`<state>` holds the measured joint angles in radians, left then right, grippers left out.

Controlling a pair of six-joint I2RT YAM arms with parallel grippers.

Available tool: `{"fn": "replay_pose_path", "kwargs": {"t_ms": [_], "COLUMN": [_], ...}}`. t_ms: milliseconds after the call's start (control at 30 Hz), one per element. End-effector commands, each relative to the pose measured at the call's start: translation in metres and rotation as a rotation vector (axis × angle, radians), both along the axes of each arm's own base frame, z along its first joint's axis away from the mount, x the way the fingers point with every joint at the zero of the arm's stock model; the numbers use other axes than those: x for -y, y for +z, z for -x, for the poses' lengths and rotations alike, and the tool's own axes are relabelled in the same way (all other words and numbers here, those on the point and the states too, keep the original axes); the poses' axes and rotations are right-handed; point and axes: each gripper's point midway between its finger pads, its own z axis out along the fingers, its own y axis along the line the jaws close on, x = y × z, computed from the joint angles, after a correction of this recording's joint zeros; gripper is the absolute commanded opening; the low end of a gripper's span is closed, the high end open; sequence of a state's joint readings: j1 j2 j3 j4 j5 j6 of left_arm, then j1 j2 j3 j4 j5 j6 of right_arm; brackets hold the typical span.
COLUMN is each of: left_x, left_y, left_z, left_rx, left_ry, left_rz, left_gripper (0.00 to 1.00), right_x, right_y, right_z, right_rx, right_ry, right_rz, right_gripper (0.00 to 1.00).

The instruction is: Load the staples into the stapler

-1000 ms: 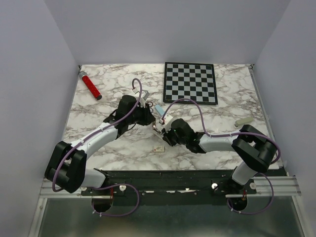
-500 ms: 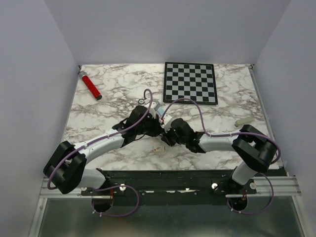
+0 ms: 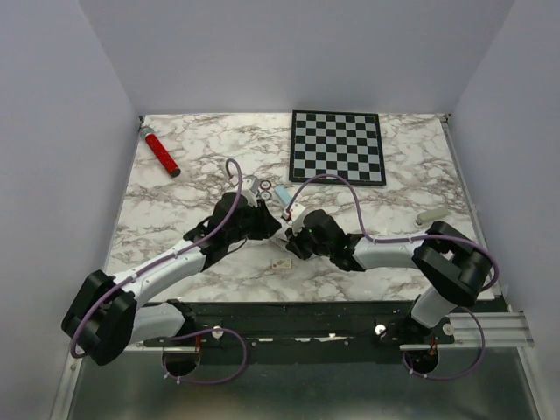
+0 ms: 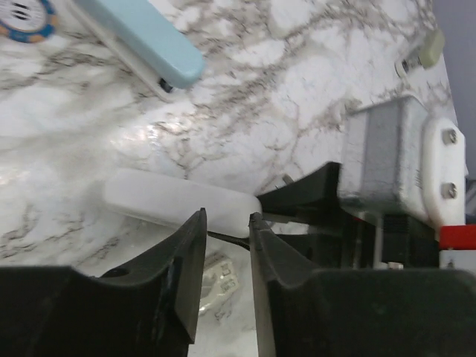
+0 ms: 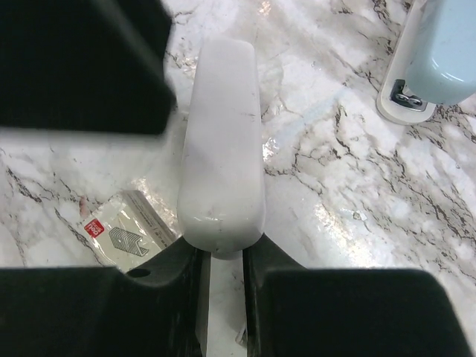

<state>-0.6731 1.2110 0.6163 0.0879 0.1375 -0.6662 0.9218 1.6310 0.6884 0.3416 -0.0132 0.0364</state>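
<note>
The stapler (image 3: 282,192) (image 4: 141,37) (image 5: 439,52), light blue on a white base, lies closed on the marble table. My right gripper (image 5: 223,253) (image 3: 287,234) is shut on the near end of a white oblong bar (image 5: 223,134) (image 4: 171,204), held just above the table. My left gripper (image 4: 227,219) (image 3: 269,226) is above the bar near that same end, jaws a narrow gap apart. Nothing is held between those fingertips. A small cream box (image 3: 281,262) (image 5: 123,227) lies on the table below both grippers.
A chessboard (image 3: 337,146) lies at the back right and a red cylinder (image 3: 161,151) at the back left. Poker chips (image 3: 258,185) sit just left of the stapler. A cream oblong piece (image 3: 431,213) rests near the right edge.
My left arm has moved slightly toward the near side, still close to the right gripper and the white bar. The right arm has stayed put.
</note>
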Motion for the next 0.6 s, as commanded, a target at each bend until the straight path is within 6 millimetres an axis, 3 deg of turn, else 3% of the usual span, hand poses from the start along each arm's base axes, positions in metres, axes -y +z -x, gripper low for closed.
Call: {"fn": "replay_pose_path", "kwargs": {"t_ms": [0,167,267,433,567], "left_x": [-0.042,-0.082,-0.099,-0.117,-0.127], "left_y": [0.005,0.008,0.015,0.028,0.039], "left_z": [-0.024,-0.039,-0.044,-0.051,-0.055], "left_rx": [0.024,0.045,0.082,0.138,0.184], "left_ry": [0.203,0.332,0.373,0.409,0.420], "left_rz": [0.019,0.043,0.038,0.013,-0.010], "left_gripper": [0.41,0.51,0.54,0.56,0.59], "right_x": [-0.002,0.001,0.002,0.006,0.012], "right_y": [0.011,0.008,0.008,0.008,0.014], "right_z": [0.002,0.004,0.006,0.009,0.013], "right_rx": [0.013,-0.004,-0.012,-0.032,-0.045], "right_ry": [-0.005,-0.007,-0.010,-0.010,-0.016], "right_rz": [-0.038,-0.022,-0.016,0.002,0.020], "right_gripper": [0.25,0.36,0.37,0.43,0.57]}}
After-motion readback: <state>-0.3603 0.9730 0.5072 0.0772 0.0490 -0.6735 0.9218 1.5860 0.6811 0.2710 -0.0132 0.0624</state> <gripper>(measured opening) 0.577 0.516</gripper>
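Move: The closed white stapler's near end is still between the right fingers; its middle lies some 3 cm ahead of that hand, 4 cm to its left and about 1 cm lower. From the left hand, its middle is about 1 cm ahead, 2 cm right and 4 cm below. The blue stapler stands roughly 14 cm ahead of the left hand and 3 cm to its right. The staples box sits about 5 cm back and 5 cm left of the right hand. The closed white stapler is let go by the right fingers, which part around its near end while that hand eases about 1 cm back and right. The left hand swings away from above it, some 11 cm left and 5 cm forward, rising slightly only late on, turning just over 20 degrees counter-clockwise and opening its fingers wider. ##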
